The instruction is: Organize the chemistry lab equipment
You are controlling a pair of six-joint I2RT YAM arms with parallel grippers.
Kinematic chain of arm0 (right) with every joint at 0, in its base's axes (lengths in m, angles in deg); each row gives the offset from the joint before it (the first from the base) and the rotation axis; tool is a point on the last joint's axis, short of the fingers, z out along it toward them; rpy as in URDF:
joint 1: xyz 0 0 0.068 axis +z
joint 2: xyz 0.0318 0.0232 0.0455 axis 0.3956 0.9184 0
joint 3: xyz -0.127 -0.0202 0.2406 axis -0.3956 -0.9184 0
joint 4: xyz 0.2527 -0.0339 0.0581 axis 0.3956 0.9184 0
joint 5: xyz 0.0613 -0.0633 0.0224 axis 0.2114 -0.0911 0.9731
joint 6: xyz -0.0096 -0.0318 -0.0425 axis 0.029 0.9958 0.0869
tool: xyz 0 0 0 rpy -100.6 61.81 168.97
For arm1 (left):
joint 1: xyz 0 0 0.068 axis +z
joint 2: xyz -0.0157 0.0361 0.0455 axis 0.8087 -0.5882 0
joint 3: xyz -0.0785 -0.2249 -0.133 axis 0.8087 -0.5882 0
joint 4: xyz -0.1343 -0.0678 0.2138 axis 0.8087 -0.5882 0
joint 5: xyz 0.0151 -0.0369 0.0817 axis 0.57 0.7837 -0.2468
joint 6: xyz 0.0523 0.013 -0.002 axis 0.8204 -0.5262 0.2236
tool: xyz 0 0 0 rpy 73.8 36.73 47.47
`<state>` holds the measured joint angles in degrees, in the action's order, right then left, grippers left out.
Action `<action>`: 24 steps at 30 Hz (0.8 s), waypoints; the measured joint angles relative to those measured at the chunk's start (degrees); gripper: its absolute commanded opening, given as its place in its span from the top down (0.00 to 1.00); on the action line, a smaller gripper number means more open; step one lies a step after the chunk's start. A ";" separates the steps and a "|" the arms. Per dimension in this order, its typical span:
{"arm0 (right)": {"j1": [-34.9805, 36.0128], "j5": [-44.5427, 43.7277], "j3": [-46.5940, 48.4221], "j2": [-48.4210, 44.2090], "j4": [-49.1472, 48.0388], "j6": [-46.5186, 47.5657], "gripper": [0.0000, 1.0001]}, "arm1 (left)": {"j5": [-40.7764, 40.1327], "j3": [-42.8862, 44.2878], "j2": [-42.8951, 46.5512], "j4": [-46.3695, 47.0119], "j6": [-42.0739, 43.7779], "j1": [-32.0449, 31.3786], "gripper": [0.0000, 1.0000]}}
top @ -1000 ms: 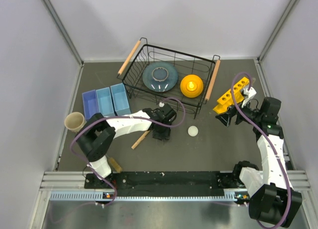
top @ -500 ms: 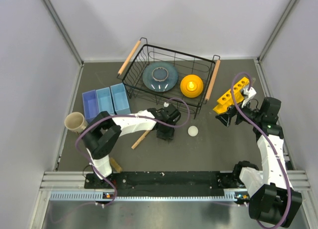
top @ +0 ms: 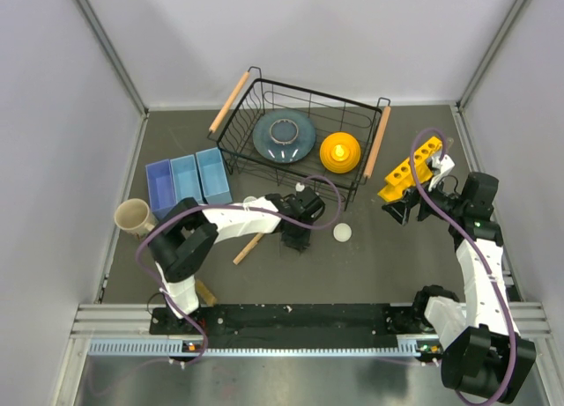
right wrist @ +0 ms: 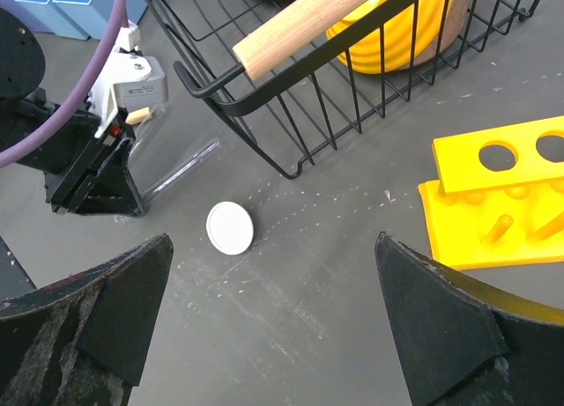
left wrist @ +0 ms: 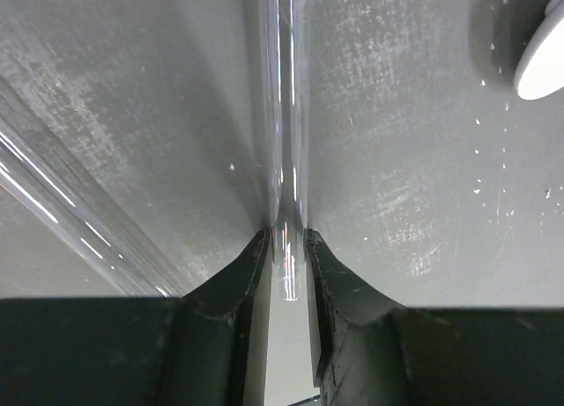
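Note:
My left gripper (top: 296, 239) is down on the mat in front of the basket, its jaws closed against both sides of a thin clear tube (left wrist: 286, 159). That tube also shows in the right wrist view (right wrist: 181, 171), running out from the left gripper. A second clear tube (left wrist: 62, 212) lies slanted beside it. A white round piece (top: 342, 233) (right wrist: 230, 227) (left wrist: 542, 58) rests just to the right. The short wooden stick (top: 249, 247) lies left of the gripper. My right gripper (top: 401, 208) (right wrist: 282, 318) hovers open and empty by the yellow rack (top: 410, 170) (right wrist: 502, 203).
The black wire basket (top: 256, 84) with wooden handles stands at the back, holding a grey-blue plate (top: 284, 135) and an orange bowl (top: 340, 151). Blue bins (top: 188, 179) and a beige cup (top: 132, 216) sit at the left. Grey walls close in three sides.
My left gripper has slid a little to the right along the mat and its jaws have narrowed onto the clear tube. The right arm has not moved.

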<state>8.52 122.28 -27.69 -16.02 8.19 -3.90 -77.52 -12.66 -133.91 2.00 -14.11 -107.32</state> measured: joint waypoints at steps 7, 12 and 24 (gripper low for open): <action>-0.02 0.85 0.00 0.02 0.04 0.09 0.01 | 1.01 -0.50 0.28 1.05 1.49 -1.31 0.85; -0.02 4.02 0.00 0.28 1.09 0.61 0.01 | 1.92 -3.52 2.69 2.49 2.45 -2.45 0.86; 0.00 10.12 5.14 2.27 12.22 6.54 0.01 | 4.96 -13.38 18.95 9.73 5.20 -5.49 0.87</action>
<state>8.52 132.40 -22.55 -13.75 20.41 2.64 -72.56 -26.03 -114.96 11.72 -8.91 -112.80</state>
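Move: The left hand already pinches a test tube by its near end, just above the table. Its likely goal, the yellow tube rack, is some 18 cm ahead and 30 cm right. The white disc lies about 12 cm right, 3 cm ahead; a second test tube about 5 cm left, 3 cm ahead. From the open right hand, the pinched tube's middle is around 21 cm left, 4 cm ahead and 17 cm below; the disc 12 cm left, 3 cm ahead. Keeping its pinch on the tube's near end, the left hand draws it back nearly level for some 3 cm, then lifts it about 5 cm while still easing back, tilting the wrist and turning it roughly 10 degrees clockwise. The right hand, wide open and touching nothing, drifts back and left about 3.5 cm towards the left hand, turning counter-clockwise. ##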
